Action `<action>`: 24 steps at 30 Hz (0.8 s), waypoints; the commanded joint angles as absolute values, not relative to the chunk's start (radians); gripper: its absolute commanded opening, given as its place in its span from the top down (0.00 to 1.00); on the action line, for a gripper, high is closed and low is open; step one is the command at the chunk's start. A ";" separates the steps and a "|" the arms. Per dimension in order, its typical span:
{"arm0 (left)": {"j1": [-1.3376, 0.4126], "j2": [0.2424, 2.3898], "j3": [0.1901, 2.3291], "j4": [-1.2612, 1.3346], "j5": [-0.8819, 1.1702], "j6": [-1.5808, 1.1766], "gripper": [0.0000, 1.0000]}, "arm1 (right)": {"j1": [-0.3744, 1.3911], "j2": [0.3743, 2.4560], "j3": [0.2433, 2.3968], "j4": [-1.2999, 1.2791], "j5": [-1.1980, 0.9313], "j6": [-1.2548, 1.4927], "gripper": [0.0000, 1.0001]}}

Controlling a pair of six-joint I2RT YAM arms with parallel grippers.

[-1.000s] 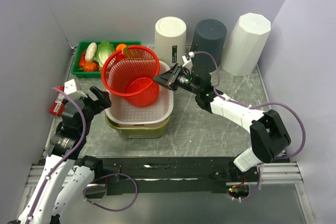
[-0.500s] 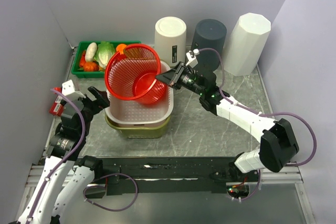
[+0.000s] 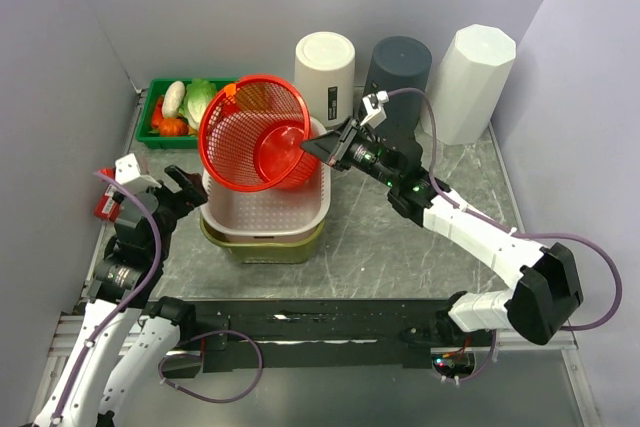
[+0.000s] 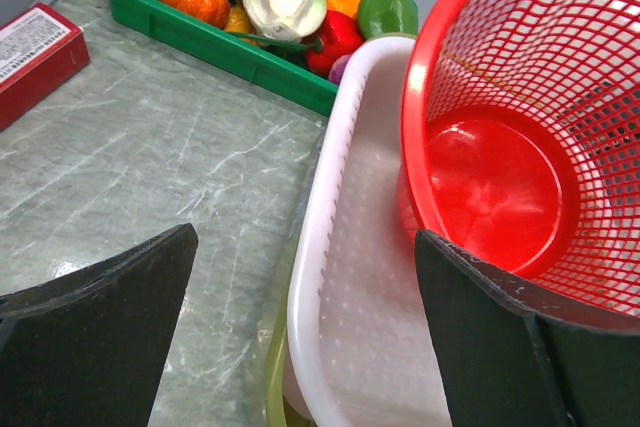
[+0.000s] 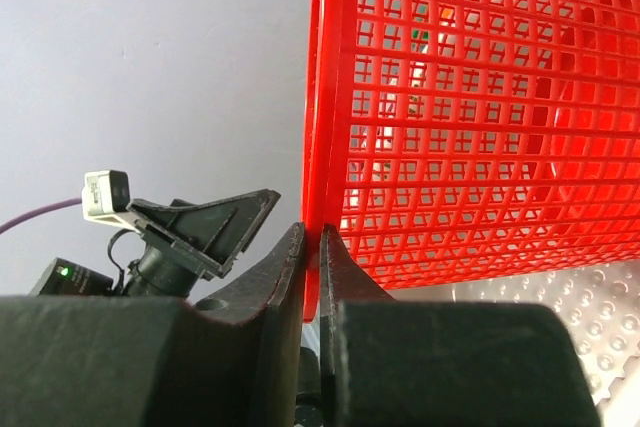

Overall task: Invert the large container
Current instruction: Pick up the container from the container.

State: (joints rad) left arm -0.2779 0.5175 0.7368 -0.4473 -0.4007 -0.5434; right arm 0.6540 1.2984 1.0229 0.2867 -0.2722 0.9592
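The large container is a red mesh basket (image 3: 250, 137) (image 4: 500, 187) (image 5: 480, 117). It hangs tipped on its side above a white perforated basin (image 3: 312, 209) (image 4: 335, 277), its mouth facing left and toward the camera. My right gripper (image 3: 312, 150) (image 5: 312, 237) is shut on the basket's rim at its right side. The white basin is nested in an olive basin (image 3: 262, 250). My left gripper (image 3: 180, 187) (image 4: 305, 242) stands open and holds nothing, well above the table beside the white basin's left rim.
A green tray of vegetables (image 3: 155, 134) (image 4: 200, 32) sits at the back left, with a red box (image 3: 108, 197) (image 4: 35, 52) on the table near it. Three upturned bins stand at the back: white (image 3: 325, 65), dark grey (image 3: 398, 72), white faceted (image 3: 470, 82).
My right gripper has raised the red basket off the white basin and tipped it further onto its side. The left arm has hardly moved.
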 commanded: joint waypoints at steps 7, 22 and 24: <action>-0.275 0.473 0.732 -0.434 -0.462 -0.568 0.04 | 0.660 1.220 1.114 0.304 -0.183 0.861 0.95; -0.275 0.471 0.735 -0.439 -0.474 -0.572 0.04 | 0.670 1.163 1.149 0.267 -0.134 0.788 0.96; -0.276 0.472 0.735 -0.437 -0.469 -0.571 0.04 | 0.670 1.149 1.147 0.262 -0.127 0.779 0.96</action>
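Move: The right hand already pinches the red basket's rim; the basket's middle lies about 9 cm to its left, 3 cm ahead and slightly below. The white basket being left is some 9 cm left, 1 cm ahead and 20 cm down; the white bin stands roughly 20 cm ahead, 3 cm right and 20 cm below. From the left hand, the red basket is about 15 cm right, 8 cm ahead and slightly higher. Keeping its rim pinch, the right hand lifts the red basket about 5 cm, easing right and tilting some 10 degrees. ##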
